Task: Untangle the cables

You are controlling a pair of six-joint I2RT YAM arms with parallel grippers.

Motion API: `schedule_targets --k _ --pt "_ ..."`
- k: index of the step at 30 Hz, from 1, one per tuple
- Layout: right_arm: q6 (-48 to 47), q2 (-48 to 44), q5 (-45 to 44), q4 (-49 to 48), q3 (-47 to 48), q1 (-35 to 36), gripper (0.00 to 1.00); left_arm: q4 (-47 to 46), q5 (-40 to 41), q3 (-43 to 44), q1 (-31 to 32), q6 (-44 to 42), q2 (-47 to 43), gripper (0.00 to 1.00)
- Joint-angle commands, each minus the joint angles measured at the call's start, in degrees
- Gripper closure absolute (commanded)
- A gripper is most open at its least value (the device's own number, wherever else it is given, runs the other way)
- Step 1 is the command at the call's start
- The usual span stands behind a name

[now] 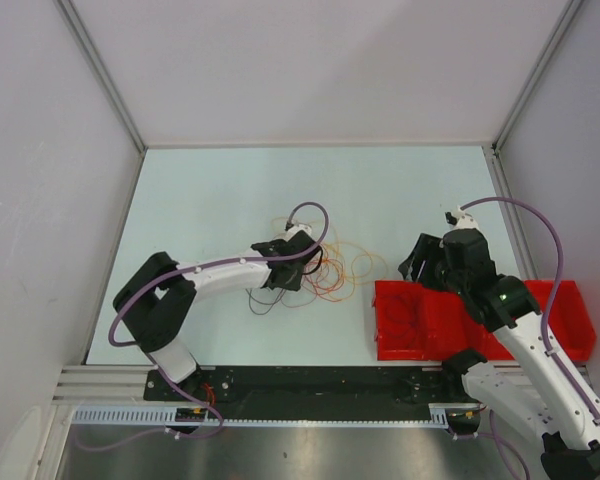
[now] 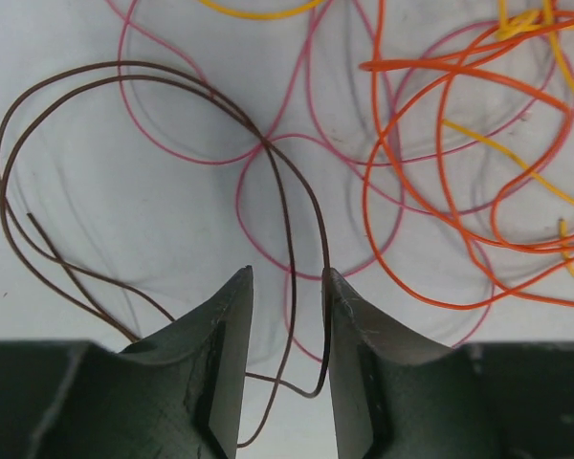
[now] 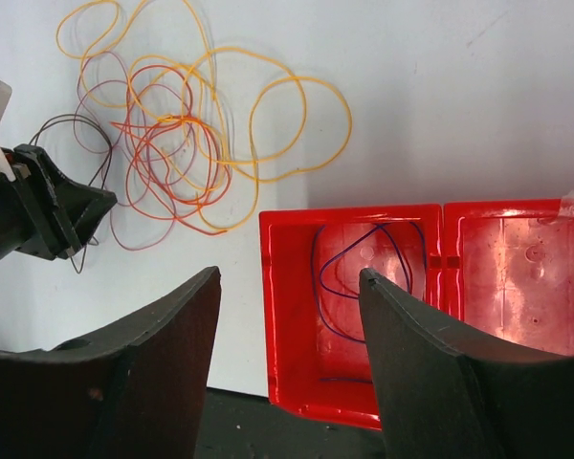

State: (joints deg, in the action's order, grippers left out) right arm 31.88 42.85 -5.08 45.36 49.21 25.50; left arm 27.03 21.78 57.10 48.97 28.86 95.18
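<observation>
The cables (image 1: 332, 270) lie tangled on the white table in the middle. In the left wrist view a dark brown cable (image 2: 277, 191) loops over pink (image 2: 311, 105) ones, beside orange (image 2: 430, 191) and yellow (image 2: 517, 153) ones. My left gripper (image 2: 288, 275) is down at the tangle's left edge (image 1: 285, 282). Its jaws stand narrowly apart, with two brown strands running through the gap, one along the right finger. My right gripper (image 3: 289, 274) hangs open and empty over the left rim of the red bin (image 3: 268, 306). A purple cable (image 3: 349, 263) lies inside the bin.
The red bin (image 1: 380, 292) has several compartments and sits at the near right beside the right arm. A black rail (image 1: 310, 382) runs along the table's near edge. White walls close in the table at the back and on both sides.
</observation>
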Motion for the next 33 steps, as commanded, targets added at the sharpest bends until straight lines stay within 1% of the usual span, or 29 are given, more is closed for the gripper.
schedule_targets --k 1,3,4,5,7,9,10,11,13,14,16,17,18,19,20,21,22,24,25,28,30,31,33 --pt "-1.03 -0.22 0.60 -1.16 0.71 -0.18 0.36 3.29 4.76 1.96 0.42 2.95 1.15 0.60" --pt "-1.12 -0.05 0.69 -1.24 0.71 -0.18 0.36 3.73 4.85 1.61 0.42 3.39 1.41 0.65" --pt "-1.12 -0.13 0.69 -1.24 0.71 -0.18 0.36 3.91 5.02 1.52 0.42 3.65 1.42 0.85" --pt "-1.12 -0.14 0.77 -1.33 0.71 -0.18 0.36 3.91 5.03 1.35 0.42 3.74 1.33 1.00" --pt "-1.12 -0.14 0.86 -1.33 0.71 -0.18 0.36 5.39 4.76 1.96 0.42 3.49 0.80 1.00" --pt "-1.29 -0.22 1.12 -1.42 0.71 -0.18 0.37 7.77 4.50 5.11 0.60 2.61 -2.09 1.00" --pt "-1.29 -0.31 1.82 -1.59 0.71 -0.18 0.37 11.35 4.50 6.78 0.60 1.65 -3.93 0.99" --pt "-1.29 -0.57 2.35 -1.77 0.71 -0.18 0.37 13.30 4.67 11.41 0.60 0.94 -7.34 1.00" --pt "-1.38 -1.27 4.45 -3.25 0.71 -0.18 0.37 18.82 5.20 17.22 0.51 -1.08 -10.79 1.00" --pt "-1.29 -1.63 5.08 -3.79 0.71 -0.18 0.37 20.42 5.29 23.34 0.34 -1.78 -13.32 1.00" --pt "-1.12 -2.50 8.58 -6.41 0.71 -0.10 0.37 23.93 4.94 29.27 0.25 -3.46 -14.92 1.00" --pt "-0.86 -3.38 9.55 -7.39 0.71 -0.18 0.37 24.47 4.68 33.65 0.25 -4.07 -15.80 1.00" --pt "-0.77 -3.91 10.43 -8.35 0.71 -0.18 0.37 24.56 3.63 34.73 0.25 -5.21 -17.55 1.00" --pt "-0.59 -4.35 12.18 -10.19 0.71 -0.18 0.36 23.26 3.27 34.92 0.25 -5.57 -18.61 1.00" --pt "-0.33 -5.14 13.07 -11.08 0.71 -0.18 0.36 21.94 2.92 32.66 0.07 -6.01 -19.67 1.00" --pt "-0.15 -5.49 13.86 -11.87 0.71 -0.27 0.36 20.01 -0.91 30.46 -0.28 -7.23 -21.77 1.00" --pt "0.02 -5.85 15.09 -13.10 0.71 -0.18 0.36 16.52 -4.26 25.91 -0.71 -7.59 -22.66 1.00" --pt "0.38 -6.81 16.33 -14.07 0.71 -0.10 0.35 12.02 -13.74 20.88 -1.68 -7.94 -24.76 1.00" --pt "0.46 -7.16 17.81 -14.95 0.71 -0.18 0.35 6.43 -22.83 15.55 -1.69 -7.94 -27.04 1.00" --pt "0.47 -8.39 21.50 -16.53 0.71 -0.27 0.34 -1.51 -34.22 8.23 -1.60 -7.59 -31.09 1.00" --pt "-0.15 -8.66 24.40 -17.93 0.71 -0.18 0.33 -2.94 -37.58 6.89 -1.60 -8.03 -32.07 1.00" --pt "-0.41 -8.66 27.72 -19.60 0.80 -0.18 0.33 -3.38 -41.17 6.88 -1.68 -8.47 -32.42 1.00" --pt "-0.94 -8.66 30.73 -21.19 0.80 -0.18 0.33 -2.86 -44.97 7.67 -1.60 -9.96 -32.16 1.00"
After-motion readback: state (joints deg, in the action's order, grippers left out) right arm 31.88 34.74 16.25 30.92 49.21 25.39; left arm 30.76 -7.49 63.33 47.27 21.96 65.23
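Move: The left hand is already low over the black cable: the strands to grip lie just below its half-open fingers, about 2 cm to the left and 1 cm lower. From it the pink cable is around 4 cm ahead and 3 cm right, the red tangle 4 cm ahead and 7 cm right, the yellow cable 8 cm ahead and 9 cm right. From the right hand, those black strands lie roughly 28 cm left, 5 cm ahead and 17 cm below. Sliding about 2 cm left, the left fingers shut on the black cable and pinch it, then whip it up some 30 cm; they sink back about 10 cm, drawing back and right while the wrist swings to aim the fingers rightward. Meanwhile the right hand, open, rises about 9 cm and goes left 6 cm towards the held cable, its fingers swinging up and left. ##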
